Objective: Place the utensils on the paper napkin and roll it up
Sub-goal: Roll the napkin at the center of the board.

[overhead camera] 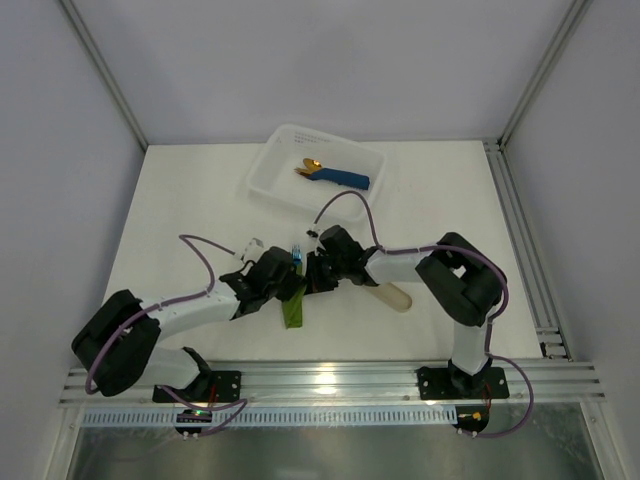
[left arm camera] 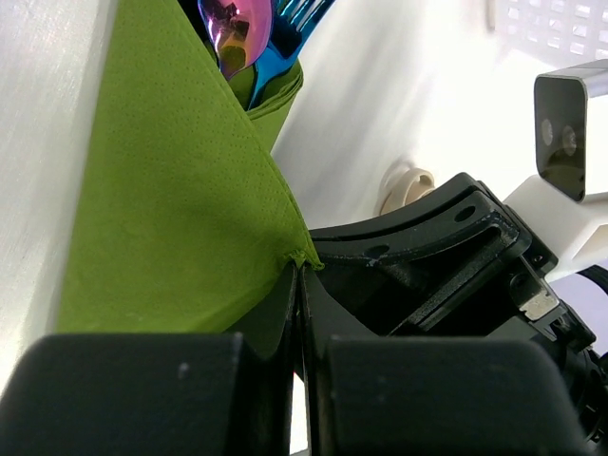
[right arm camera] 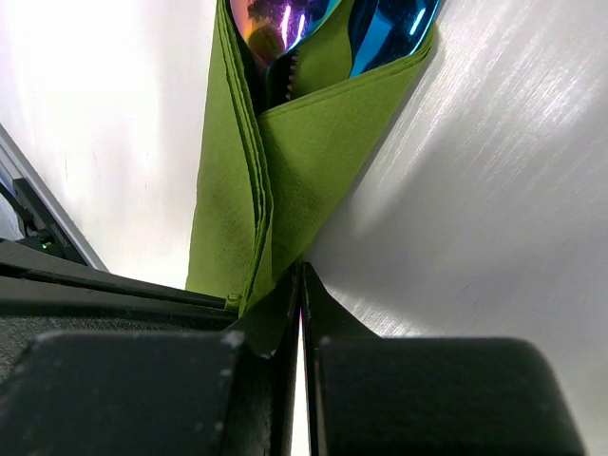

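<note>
The olive-green paper napkin (overhead camera: 292, 308) lies at the table's middle, folded around the utensils (overhead camera: 297, 253), whose iridescent heads stick out of its far end. Both grippers meet over it. In the left wrist view the paper napkin (left arm camera: 171, 209) fills the left side, with the utensils (left arm camera: 237, 28) at the top. My left gripper (left arm camera: 302, 273) is shut, with a puckered napkin corner pinched at its tips. In the right wrist view a flap of the paper napkin (right arm camera: 313, 152) wraps the utensils (right arm camera: 275, 24) and runs down into the shut tips of my right gripper (right arm camera: 301, 274).
A white tray (overhead camera: 268, 165) at the back holds a blue rolled napkin with gold cutlery (overhead camera: 340, 178). A beige rounded oblong piece (overhead camera: 396, 297) lies just right of the right gripper. A metal rail runs along the table's right side (overhead camera: 520, 240).
</note>
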Motion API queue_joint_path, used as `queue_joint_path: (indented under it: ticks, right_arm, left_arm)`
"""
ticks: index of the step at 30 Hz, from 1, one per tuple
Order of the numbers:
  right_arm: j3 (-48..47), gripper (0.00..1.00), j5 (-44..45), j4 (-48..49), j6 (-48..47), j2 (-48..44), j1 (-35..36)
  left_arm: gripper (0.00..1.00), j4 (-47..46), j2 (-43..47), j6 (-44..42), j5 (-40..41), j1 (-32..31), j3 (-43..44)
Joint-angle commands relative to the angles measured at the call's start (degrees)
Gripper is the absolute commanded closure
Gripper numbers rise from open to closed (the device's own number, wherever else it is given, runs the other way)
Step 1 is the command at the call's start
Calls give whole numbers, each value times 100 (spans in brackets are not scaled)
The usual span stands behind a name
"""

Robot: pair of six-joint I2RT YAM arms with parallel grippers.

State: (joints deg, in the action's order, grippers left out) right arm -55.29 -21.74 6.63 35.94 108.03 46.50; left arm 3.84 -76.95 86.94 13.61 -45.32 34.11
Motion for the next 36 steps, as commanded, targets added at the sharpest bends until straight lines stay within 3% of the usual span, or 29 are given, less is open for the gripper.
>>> queue_joint_path:
  ticks: [1, 20, 26, 32, 36]
  right_arm:
    - [114, 96, -59, 400, 53, -185, 52]
    - [1055, 95, 398, 488, 334, -923, 52]
    - [1318, 87, 574, 409, 343, -1336, 35]
    - [1810, 68, 592, 742, 571, -1889, 35]
    - [1978, 62, 591, 901, 633, -2241, -18]
  left_arm:
    - [100, -348, -101, 122, 54, -73, 210]
    - [100, -603, -382, 122, 46, -117, 219]
    - [100, -577, -400, 96, 37, -117, 245]
    - [100, -586, -391, 52, 2, -117, 281]
    - [100, -568, -374, 43, -33, -117, 307]
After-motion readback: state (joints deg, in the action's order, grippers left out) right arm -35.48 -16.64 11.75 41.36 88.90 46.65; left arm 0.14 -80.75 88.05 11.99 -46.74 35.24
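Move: The green napkin, half rolled around the utensils, has its middle about 1 cm back, 1 cm left and 4 cm below the left hand, which already holds its flap corner. From the right hand, already closed at the napkin's right edge, that middle is some 4 cm left, 1 cm back and level in height. The fork head pokes out about 9 cm ahead and 3 cm left of the right hand; the beige tray lies about 17 cm to its right, level with it. The napkin's flap corner stays pinched in the left fingers and is drawn about 2 cm to the right, then held there. The right hand first goes right alongside it, nearly shut at the napkin's edge and turning slightly clockwise, then opens to over a third and comes free, backing off right and back towards its base, rising last, some 7 cm in all. ##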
